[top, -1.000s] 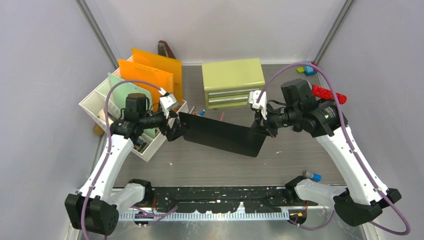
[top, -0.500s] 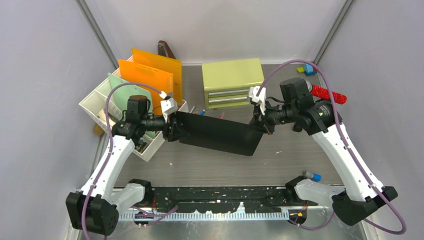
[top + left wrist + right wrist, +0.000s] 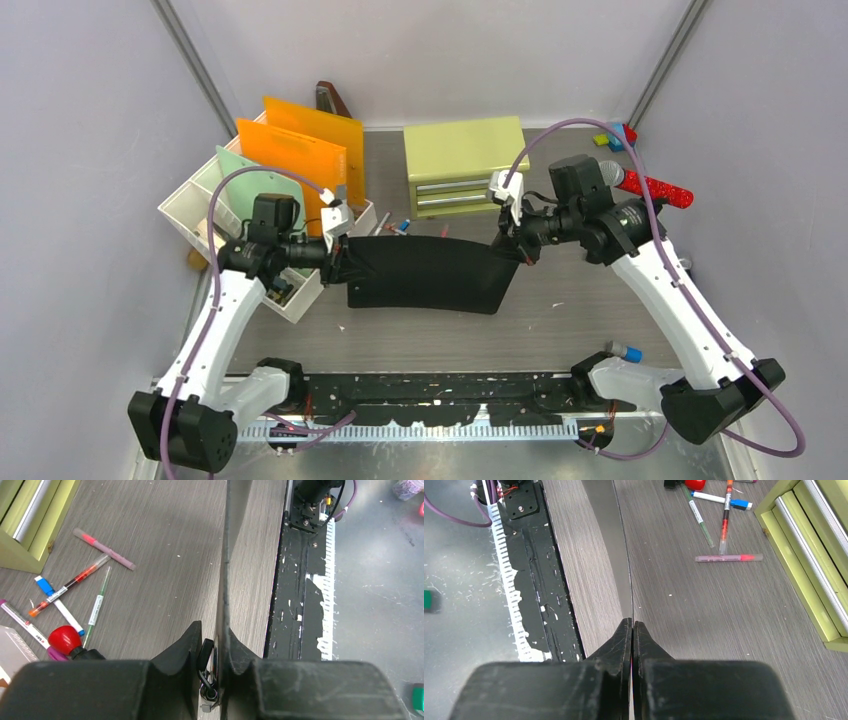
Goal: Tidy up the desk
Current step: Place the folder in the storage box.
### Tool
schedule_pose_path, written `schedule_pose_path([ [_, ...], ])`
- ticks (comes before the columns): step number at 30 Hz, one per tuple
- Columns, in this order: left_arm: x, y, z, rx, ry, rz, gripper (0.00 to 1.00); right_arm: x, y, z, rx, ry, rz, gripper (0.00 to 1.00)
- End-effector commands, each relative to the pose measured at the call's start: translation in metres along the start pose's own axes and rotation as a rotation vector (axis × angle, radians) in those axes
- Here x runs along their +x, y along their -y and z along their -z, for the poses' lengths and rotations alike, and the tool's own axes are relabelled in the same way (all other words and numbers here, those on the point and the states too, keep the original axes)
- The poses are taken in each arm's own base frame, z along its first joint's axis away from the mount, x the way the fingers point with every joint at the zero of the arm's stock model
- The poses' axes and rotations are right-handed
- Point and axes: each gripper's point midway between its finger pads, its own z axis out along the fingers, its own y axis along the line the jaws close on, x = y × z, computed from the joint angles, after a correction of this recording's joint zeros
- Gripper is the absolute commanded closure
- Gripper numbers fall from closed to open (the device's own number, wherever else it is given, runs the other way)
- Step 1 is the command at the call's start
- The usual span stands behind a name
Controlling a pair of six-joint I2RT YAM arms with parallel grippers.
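A black clipboard (image 3: 425,275) hangs on edge above the grey wood-grain desk (image 3: 600,300), stretched between my two arms. My left gripper (image 3: 343,268) is shut on its left end. In the left wrist view the fingers (image 3: 187,642) press the metal clip and the board (image 3: 225,530) between them, around my left gripper (image 3: 212,640). My right gripper (image 3: 507,247) is shut on the right end. In the right wrist view the thin board (image 3: 613,540) runs straight out from my right gripper (image 3: 632,625).
Several pens (image 3: 75,585) lie loose on the desk before the yellow-green drawer cabinet (image 3: 466,160). A white organiser (image 3: 200,210) with orange folders (image 3: 300,150) stands at the left. A red object (image 3: 655,188) lies at the right. The black rail (image 3: 440,390) lines the near edge.
My left gripper has closed on the clipboard's left end. Both arms shifted slightly, and the board has swung from a slant to level and more upright.
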Motion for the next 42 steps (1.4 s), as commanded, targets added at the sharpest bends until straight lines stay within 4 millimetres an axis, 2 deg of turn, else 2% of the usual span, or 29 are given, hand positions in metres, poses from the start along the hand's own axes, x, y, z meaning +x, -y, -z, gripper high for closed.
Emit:
schedule_pose_path([
  [1, -0.004, 0.005, 0.014, -0.050, -0.056, -0.087, 1.00, -0.010, 0.009, -0.004, 0.021, 0.033, 0.011, 0.93],
  [3, -0.004, 0.003, 0.019, -0.074, -0.086, -0.105, 1.00, -0.009, 0.012, -0.006, 0.024, 0.027, 0.007, 0.69],
  [5, -0.005, 0.003, 0.023, -0.086, -0.110, -0.122, 1.00, -0.011, 0.014, -0.006, 0.027, 0.023, 0.005, 0.53],
  [10, -0.009, 0.008, 0.034, -0.087, -0.175, -0.166, 1.00, -0.023, 0.015, -0.002, 0.030, 0.028, 0.015, 0.30],
  [11, -0.011, 0.009, 0.036, -0.092, -0.191, -0.168, 1.00, -0.026, 0.013, -0.001, 0.025, 0.027, 0.017, 0.22],
  [13, -0.015, 0.009, 0.039, -0.097, -0.232, -0.172, 1.00, -0.033, 0.010, -0.001, 0.010, 0.032, 0.030, 0.16],
  [20, -0.036, 0.012, 0.040, -0.097, -0.380, -0.183, 1.00, -0.062, -0.011, -0.011, -0.065, 0.029, 0.093, 0.11],
  [28, -0.049, 0.019, 0.029, -0.095, -0.442, -0.219, 1.00, -0.075, -0.036, -0.038, -0.144, 0.010, 0.173, 0.11],
  [37, -0.059, 0.037, 0.012, -0.028, -0.410, -0.212, 1.00, -0.079, -0.040, -0.061, -0.163, 0.047, 0.215, 0.12],
  [42, -0.061, 0.043, 0.008, -0.006, -0.398, -0.205, 1.00, -0.081, -0.041, -0.070, -0.180, 0.063, 0.226, 0.16],
])
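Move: The left hand pinches the folder's left end, its middle about 13 cm to the right; the storage box's middle lies some 17 cm left of this hand, 11 cm ahead, 12 cm lower. The pens lie 7 cm right, 11 cm ahead, 20 cm down. From the right hand, pinching the other end, the folder's middle is roughly 13 cm left and 2 cm back, the green drawer unit 6 cm left, 17 cm ahead and 16 cm below. Right hand releases the folder and moves 10 cm left along it; left keeps hold, rising 5 cm. ##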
